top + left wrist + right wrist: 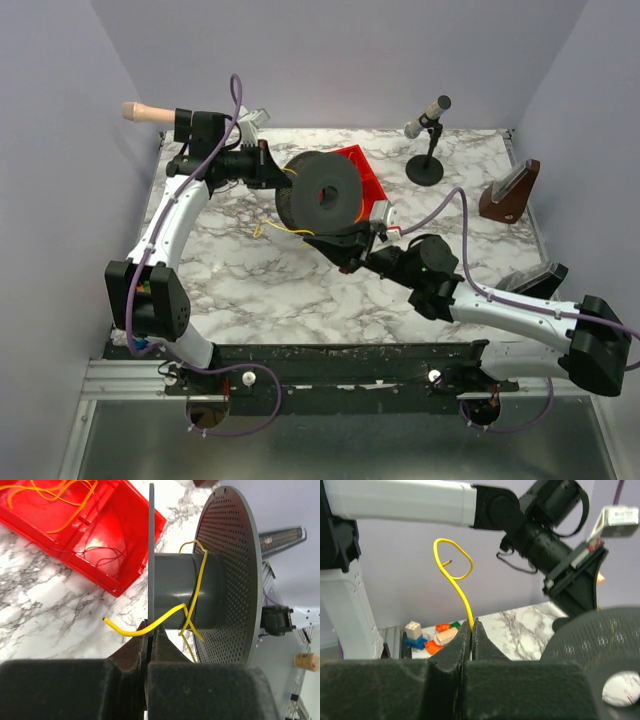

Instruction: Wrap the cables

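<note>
A grey spool [320, 190] with perforated flanges hangs above the marble table. My left gripper [151, 630] is shut on the edge of its thin flange [151, 555]. One yellow cable [131, 630] loops loosely around the spool's hub [175, 590], and its free end pokes out to the left past my left fingertips. My right gripper [471, 623] is shut on a yellow cable [456, 582] that curls upward in a loop; this gripper [318, 240] sits just in front of the spool. More orange-yellow cables [55, 495] lie in a red bin [115, 555].
The red bin [368, 172] stands behind the spool. A microphone on a stand [428, 140] and a brown wedge-shaped holder [510, 192] occupy the back right. Toy bricks [432, 632] lie at the table's edge in the right wrist view.
</note>
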Motion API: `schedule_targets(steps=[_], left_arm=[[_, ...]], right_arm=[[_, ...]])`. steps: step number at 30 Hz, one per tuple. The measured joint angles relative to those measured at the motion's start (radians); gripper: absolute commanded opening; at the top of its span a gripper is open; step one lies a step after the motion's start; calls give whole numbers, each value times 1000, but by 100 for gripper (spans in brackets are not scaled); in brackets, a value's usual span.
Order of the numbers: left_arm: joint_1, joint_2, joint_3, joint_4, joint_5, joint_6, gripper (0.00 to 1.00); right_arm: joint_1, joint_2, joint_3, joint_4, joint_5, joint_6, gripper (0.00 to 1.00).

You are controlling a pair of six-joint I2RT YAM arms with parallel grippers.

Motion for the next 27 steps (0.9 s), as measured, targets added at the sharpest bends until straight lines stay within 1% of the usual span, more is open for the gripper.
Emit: schedule_targets(steps=[8,12,15,19,27], left_arm=[[98,-61,-15,142,1,-102,0],[116,-101,-24,200,3,-138,0],[123,-128,-24,224,4,-148,0],[130,-152,-24,229,12,-147,0],[140,-154,-49,225,20,-143,0]], right_arm=[[0,-122,-112,-129,43,0,1],[-5,-159,-153,-190,88,0,1],[-33,-193,-189,-229,109,13,1],[-112,-229,-231,-252,124,54,1],[-309,-278,-307,-274,122,161,1]])
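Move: The left gripper still pinches the spool's flange edge; the spool's middle lies about 7 cm right, 2 cm back and slightly lower. From the right gripper, pinching the yellow cable, the spool is some 15 cm ahead, 3 cm right and 11 cm below, while the cable's loose tail loops 7 cm left, 1 cm ahead and 4 cm up. The red box lies 30 cm ahead, 9 cm right and 33 cm below that hand; from the left hand, 12 cm ahead, 12 cm right, 24 cm below. Swing the right gripper, keeping its pinch on the yellow cable, down and a little right, then curve right and forward beneath the spool's height, about 12 cm right and 11 cm down in all, turning some 30 degrees until its fingers point level. Meanwhile raise the gripped spool with the left gripper about 7 cm and 5 cm left, tilting it up. ##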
